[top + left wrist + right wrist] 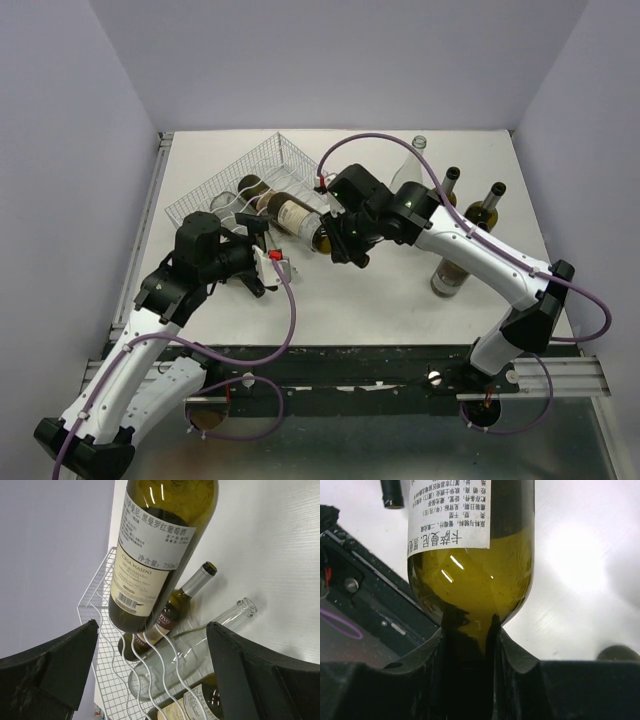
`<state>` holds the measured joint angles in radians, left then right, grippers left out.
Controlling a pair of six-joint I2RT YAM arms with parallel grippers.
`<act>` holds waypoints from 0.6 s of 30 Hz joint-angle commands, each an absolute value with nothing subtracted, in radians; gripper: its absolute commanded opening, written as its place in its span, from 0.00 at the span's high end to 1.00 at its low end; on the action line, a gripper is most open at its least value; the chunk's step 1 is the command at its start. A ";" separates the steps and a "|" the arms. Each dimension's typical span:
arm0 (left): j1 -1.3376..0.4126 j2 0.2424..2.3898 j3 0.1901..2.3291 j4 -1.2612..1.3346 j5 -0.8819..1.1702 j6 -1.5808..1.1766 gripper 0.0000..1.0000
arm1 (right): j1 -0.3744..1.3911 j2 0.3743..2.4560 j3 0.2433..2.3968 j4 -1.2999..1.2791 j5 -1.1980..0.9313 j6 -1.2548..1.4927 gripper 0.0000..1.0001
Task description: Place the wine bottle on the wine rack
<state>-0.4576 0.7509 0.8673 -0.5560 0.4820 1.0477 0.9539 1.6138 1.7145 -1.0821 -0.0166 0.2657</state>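
Note:
The white wire wine rack (250, 170) sits at the back left of the table, with several bottles lying in it. My right gripper (328, 240) is shut on the neck of a green wine bottle (292, 212) with a cream label. The bottle lies nearly flat, its base over the rack's near edge. In the right wrist view the neck runs between the fingers (520, 660) below the bottle's shoulder (475, 580). My left gripper (262, 260) stands open just in front of the rack with nothing in it. In its wrist view the held bottle (160, 545) is above the rack wires (100, 605).
In the rack lie a clear bottle (200, 640), a dark bottle with a silver cap (175, 610) and a labelled one (195, 705). Several bottles stand at the right: a clear one (420, 150) and two dark ones (450, 185) (490, 205), one (447, 275) partly under the right arm.

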 commanded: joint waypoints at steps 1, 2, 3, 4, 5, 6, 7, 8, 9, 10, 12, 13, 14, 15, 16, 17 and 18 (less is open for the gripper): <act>-0.456 0.732 0.854 -0.526 0.511 1.019 0.01 | 0.957 1.546 1.787 -1.035 0.130 0.288 0.99; -0.456 0.726 0.847 -0.517 0.509 1.008 0.01 | 0.956 1.542 1.784 -1.043 0.149 0.291 0.99; -0.456 0.721 0.842 -0.506 0.509 0.990 0.01 | 0.957 1.536 1.779 -1.054 0.161 0.296 0.99; -0.456 0.713 0.836 -0.491 0.508 0.971 0.01 | 0.956 1.529 1.775 -1.063 0.175 0.299 0.99; -0.456 0.707 0.830 -0.474 0.509 0.945 0.01 | 0.956 1.523 1.767 -1.074 0.187 0.302 0.99; -0.456 0.701 0.824 -0.447 0.505 0.915 0.01 | 0.957 1.517 1.760 -1.083 0.202 0.307 0.99; -0.456 0.693 0.813 -0.425 0.505 0.876 0.01 | 0.956 1.510 1.744 -1.089 0.216 0.313 0.99; -0.454 0.687 0.805 -0.398 0.497 0.841 0.01 | 0.957 1.503 1.726 -1.089 0.228 0.316 0.99; -0.456 0.680 0.796 -0.371 0.488 0.783 0.01 | 0.956 1.499 1.711 -1.089 0.235 0.318 0.99; -0.456 0.673 0.792 -0.344 0.476 0.729 0.01 | 0.956 1.494 1.689 -1.088 0.239 0.324 0.99; -0.456 0.666 0.781 -0.284 0.418 0.605 0.01 | 0.956 1.490 1.660 -1.088 0.242 0.333 0.99; -0.456 0.666 0.781 -0.252 0.364 0.535 0.01 | 0.957 1.488 1.645 -1.086 0.247 0.337 0.99; -0.456 0.664 0.785 -0.232 0.313 0.455 0.01 | 0.956 1.485 1.631 -1.085 0.255 0.342 0.99; -0.456 0.669 0.795 -0.223 0.261 0.392 0.01 | 0.957 1.485 1.617 -1.081 0.259 0.345 0.99; -0.454 0.673 0.805 -0.225 0.214 0.333 0.01 | 0.957 1.485 1.599 -1.078 0.265 0.347 0.99; -0.456 0.678 0.816 -0.229 0.160 0.286 0.01 | 0.957 1.485 1.585 -1.069 0.271 0.348 0.99; -0.456 0.683 0.827 -0.238 0.100 0.222 0.01 | 0.957 1.486 1.568 -1.062 0.276 0.350 0.99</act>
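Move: The right hand holds the wine bottle by its neck, base pointing forward-left over the rack's front edge. The middle of the free rack slot lies about 21 cm ahead of this hand, 11 cm to its left and 12 cm below; at the same depth, the dark bottle already racked is roughly 18 cm ahead, 16 cm left. From the empty left hand, the slot is some 24 cm ahead, 9 cm right, 15 cm below. Keep the right gripper shut on the bottle's neck and carry it about 5 cm to the right, away from the racked dark bottle, rising slightly and then sinking a couple of centimetres, while turning some 15 degrees, partly clockwise. Meanwhile raise the open left gripper a little, easing it forward late, and roll its left side down with a counter-clockwise swing, some 25 degrees in all. ##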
